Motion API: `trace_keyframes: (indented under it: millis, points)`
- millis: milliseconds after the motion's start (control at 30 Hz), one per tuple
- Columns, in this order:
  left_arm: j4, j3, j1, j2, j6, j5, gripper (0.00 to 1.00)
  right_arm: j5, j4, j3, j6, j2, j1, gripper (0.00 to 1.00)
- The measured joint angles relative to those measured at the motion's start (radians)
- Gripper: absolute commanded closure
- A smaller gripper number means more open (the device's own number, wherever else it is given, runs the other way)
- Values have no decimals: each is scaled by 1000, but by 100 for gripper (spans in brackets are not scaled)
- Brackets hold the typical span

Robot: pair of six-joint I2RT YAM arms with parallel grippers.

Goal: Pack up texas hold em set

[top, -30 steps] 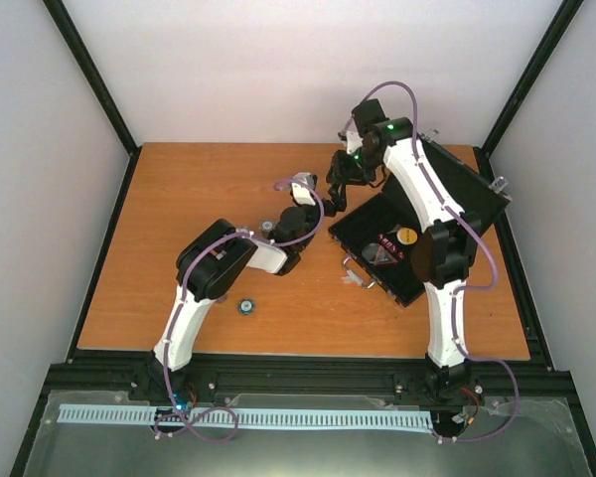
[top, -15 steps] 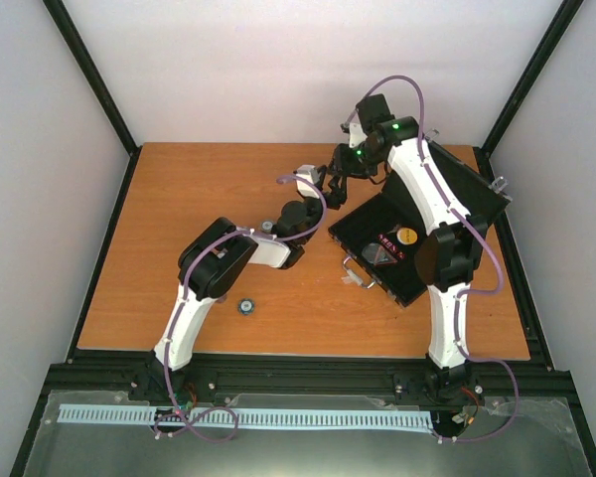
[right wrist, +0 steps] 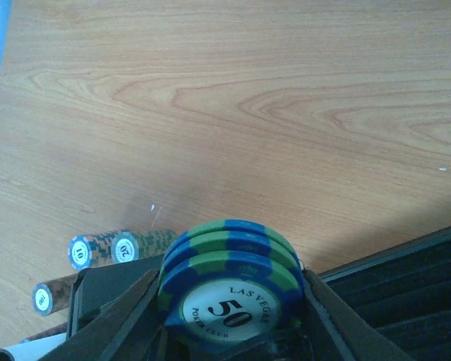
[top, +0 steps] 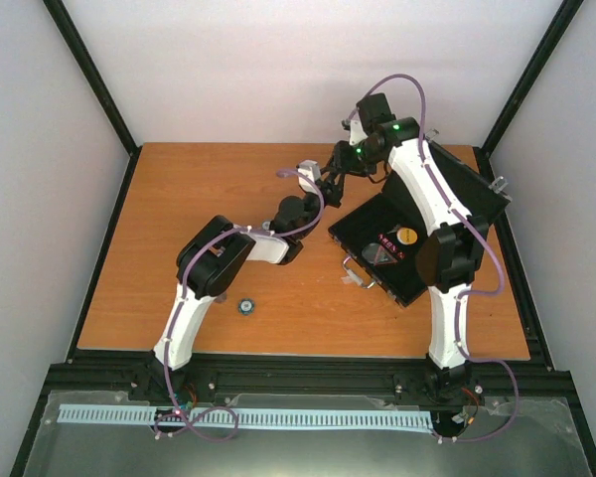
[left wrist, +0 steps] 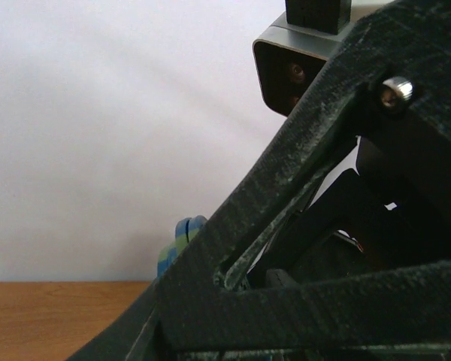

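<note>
My right gripper (top: 340, 171) hangs over the table left of the open black case (top: 377, 266) and is shut on a stack of three blue-and-green chips (right wrist: 233, 259). My left gripper (top: 323, 185) is raised right up against it. In the left wrist view black gripper parts fill the right half of the frame, and only an edge of the chips (left wrist: 182, 239) shows behind them, so its jaws cannot be read. A round yellowish disc (top: 407, 237) lies inside the case. One blue chip (top: 245, 306) lies on the table near the left arm.
Brown chip stacks (right wrist: 109, 248) stand upright on the wood below the right gripper. The case lid (top: 472, 189) stands open toward the back right. The case's front edge (right wrist: 406, 289) sits just right of the held chips.
My left gripper has risen up and to the right until it meets the right gripper. The right gripper rose slightly, still holding the chips.
</note>
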State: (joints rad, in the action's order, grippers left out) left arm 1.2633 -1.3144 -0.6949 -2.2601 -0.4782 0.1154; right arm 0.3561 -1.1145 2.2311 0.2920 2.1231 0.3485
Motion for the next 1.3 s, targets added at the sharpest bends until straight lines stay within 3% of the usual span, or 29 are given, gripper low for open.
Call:
trace_keyframes:
  millis: [67,100,167,533,700,933,1233,1300]
  points:
    - [0,-4,5,0,-7,-13,84,0,8,-2,4,-4,0,76]
    - [0,-5,7,0,-11,-22,94,-1,9,-2,4,-7,0,76]
    - [0,-7,10,0,-15,-38,99,-4,11,-7,7,-12,0,76]
    - [-43,-18,50,17,-64,-188,99,-18,46,-40,52,-37,1,75]
    - [-339,-43,103,124,-56,-377,99,-16,76,-41,118,-42,-3,70]
    - [-713,-23,137,308,0,-548,99,17,62,-75,35,-101,16,62]
    - [-941,6,147,436,70,-600,99,56,22,-93,-4,-134,29,35]
    - [-977,6,154,455,95,-606,99,54,12,-93,-7,-142,29,34]
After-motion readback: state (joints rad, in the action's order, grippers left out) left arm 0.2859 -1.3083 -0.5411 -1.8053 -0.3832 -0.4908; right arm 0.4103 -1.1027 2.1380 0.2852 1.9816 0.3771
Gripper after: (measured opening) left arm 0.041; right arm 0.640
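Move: The stack of 50 chips hangs in the air, still pinched in my right fingers, and my left fingers are already partly closed about it, its middle only about 1 cm ahead and 1 cm right of my left hand. From my right hand, the open case's tray lies some 16 cm right, 9 cm back and 19 cm below. The green chip stack stands about 18 cm left and 6 cm back on the table, the blue chip stack roughly 7 cm farther left and 1 cm farther back. I hold both hands nearly still while my left fingers tighten slowly on the 50 chips, then twist my left wrist some 35 degrees, clockwise and tipping down, and draw it about 6 cm back, with a little left and up. My right hand rises about 4 cm and follows some 3.5 cm back, then opens to let go; my left fingers end nearly shut. ##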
